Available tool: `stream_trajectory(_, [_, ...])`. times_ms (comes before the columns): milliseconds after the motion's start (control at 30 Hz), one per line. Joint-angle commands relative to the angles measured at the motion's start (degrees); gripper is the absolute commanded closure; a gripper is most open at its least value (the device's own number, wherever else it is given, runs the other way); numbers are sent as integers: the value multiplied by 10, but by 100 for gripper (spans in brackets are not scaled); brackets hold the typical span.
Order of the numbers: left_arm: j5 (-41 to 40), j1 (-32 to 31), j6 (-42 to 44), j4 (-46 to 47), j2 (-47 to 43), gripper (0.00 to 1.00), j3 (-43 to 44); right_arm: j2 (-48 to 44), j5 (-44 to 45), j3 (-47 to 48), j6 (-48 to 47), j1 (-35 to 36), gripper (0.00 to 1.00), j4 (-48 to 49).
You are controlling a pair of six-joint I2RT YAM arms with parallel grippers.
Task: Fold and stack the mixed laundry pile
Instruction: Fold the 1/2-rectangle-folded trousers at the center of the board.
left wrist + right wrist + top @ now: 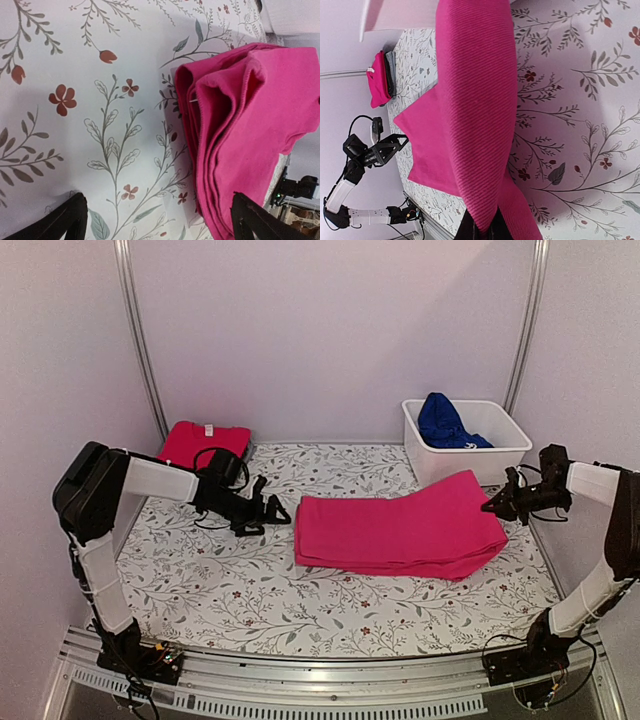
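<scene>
A folded magenta-pink garment (400, 525) lies mid-table on the floral cloth. My right gripper (497, 505) is shut on its right edge, which is lifted slightly; in the right wrist view the fabric (470, 100) runs straight out of the shut gripper (482, 232). My left gripper (270, 512) is open just left of the garment's left edge. In the left wrist view the layered fold (250, 125) lies next to the right fingertip (255, 222), and the left gripper (160, 225) holds nothing. A folded red tee (205, 440) sits at the back left. A royal blue garment (445, 420) lies in the tub.
The white tub (510, 455) stands at the back right, close behind my right gripper. The floral cloth (250, 590) covers the table. Walls close in on both sides and the metal rail (320, 680) runs along the near edge.
</scene>
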Motion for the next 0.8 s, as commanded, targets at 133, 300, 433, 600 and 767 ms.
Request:
stream_trajectory(133, [80, -30, -54, 88, 55, 7, 29, -34, -63, 52, 56, 81, 100, 7])
stream_trajectory(300, [127, -50, -96, 151, 94, 26, 30, -35, -62, 79, 126, 156, 100, 54])
stream_trajectory(433, [150, -55, -129, 202, 112, 57, 11, -18, -62, 112, 176, 218, 100, 98])
stream_trajectory(600, [148, -57, -136, 208, 118, 71, 10, 43, -53, 175, 227, 316, 100, 152])
stream_trajectory(767, [149, -57, -137, 209, 119, 76, 7, 142, -50, 264, 262, 400, 100, 180])
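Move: The trousers' left end, for the left hand's fingers, lies about 7 cm to its right, 2 cm nearer the base and 2 cm lower; the folded red stack sits roughly 18 cm ahead and 13 cm left at about hand height. From the right hand, already holding the trousers' right end up, that left end is about 40 cm left, nearly level forward and some 10 cm below; the white basket stands about 20 cm ahead, 4 cm left and 4 cm lower. Leftward and gathering speed, the right hand carries its pinched end of the trousers about 23 cm towards the left end, rising some 10 cm and turning about 25 degrees counter-clockwise. Meanwhile the left hand slides in about 8 cm to the right, its fingers tilting flatter, sinks slightly late on and closes from wide open to pinch the near-side middle of the left end. ##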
